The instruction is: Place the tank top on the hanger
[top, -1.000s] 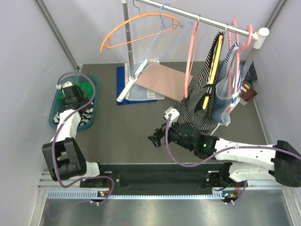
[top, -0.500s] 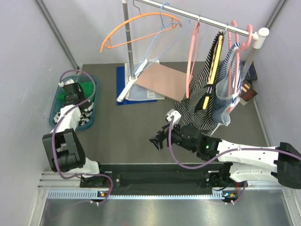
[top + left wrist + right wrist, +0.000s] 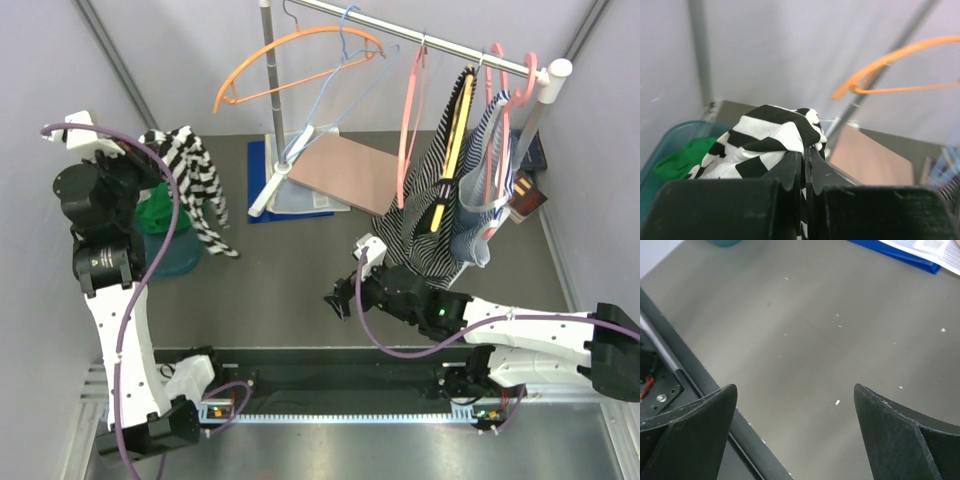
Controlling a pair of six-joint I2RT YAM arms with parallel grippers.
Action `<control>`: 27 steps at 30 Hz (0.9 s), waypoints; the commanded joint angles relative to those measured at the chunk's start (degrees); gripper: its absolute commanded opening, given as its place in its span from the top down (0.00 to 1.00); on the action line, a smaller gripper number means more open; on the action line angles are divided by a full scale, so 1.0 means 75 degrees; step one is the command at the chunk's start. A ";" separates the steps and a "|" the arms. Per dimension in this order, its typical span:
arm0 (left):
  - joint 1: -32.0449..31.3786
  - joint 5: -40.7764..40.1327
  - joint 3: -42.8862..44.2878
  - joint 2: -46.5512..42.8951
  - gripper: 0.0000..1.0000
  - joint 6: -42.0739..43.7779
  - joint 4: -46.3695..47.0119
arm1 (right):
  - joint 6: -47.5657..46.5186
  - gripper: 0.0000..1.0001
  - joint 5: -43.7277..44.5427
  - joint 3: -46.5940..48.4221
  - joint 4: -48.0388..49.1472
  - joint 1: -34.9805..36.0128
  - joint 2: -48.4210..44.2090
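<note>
The black-and-white striped tank top (image 3: 195, 175) hangs bunched in the air above the teal basket (image 3: 186, 257), its tail trailing down to the right. My left gripper (image 3: 150, 160) is raised high at the left and shut on the top's upper fold. In the left wrist view the closed left gripper (image 3: 807, 151) pinches the tank top (image 3: 772, 132). The salmon-pink hanger (image 3: 406, 135) hangs bare on the rail (image 3: 440, 48), far to the right. My right gripper (image 3: 335, 298) hovers low over the table's middle. It shows open and bare in the right wrist view (image 3: 795, 387).
An orange hanger (image 3: 300, 50) and a light-blue wire hanger (image 3: 352, 85) hang on the rail's left part. A dark narrow-striped garment hangs on a yellow hanger at the right. A green cloth (image 3: 155, 215) lies in the basket. A brown board (image 3: 345, 172) lies near the stand's foot.
My left gripper closed on the tank top in the basket, and the arm rose high, lifting the top clear. The right arm barely moved.
</note>
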 commanded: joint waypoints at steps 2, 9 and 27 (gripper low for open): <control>-0.0087 0.2860 0.0889 0.0096 1.00 0.0040 -0.0684 | 0.0073 0.00 0.0579 0.0380 -0.0305 -0.0069 -0.0169; -0.0204 0.4595 0.0917 -0.0149 1.00 -0.0640 -0.0556 | 0.0284 0.00 0.1002 0.0463 -0.0728 -0.0069 -0.0438; -0.3040 -0.0259 -0.3609 -0.0923 1.00 0.0155 -0.1622 | 0.0787 0.03 0.1177 0.1105 -0.0611 0.0375 0.1318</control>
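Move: The left gripper already holds the striped tank top high up. The bare table it is taken over lies about 7 cm back, 21 cm right and some 42 cm below; the bin is 5 cm ahead, 6 cm left and 37 cm down, and the blue folder 14 cm ahead and 23 cm right, at table level. From the open right gripper, that bare patch is roughly 6 cm ahead, 11 cm left and 14 cm down. Keep the left fingers shut on the tank top and swing it right, away from the bin, about 16 cm and a little back, turning the hand clockwise some 35 degrees; halfway through, sink fast towards the bare table, tipping the fingers down. Meanwhile ease the open right gripper slightly right, then lower it a few centimetres. ##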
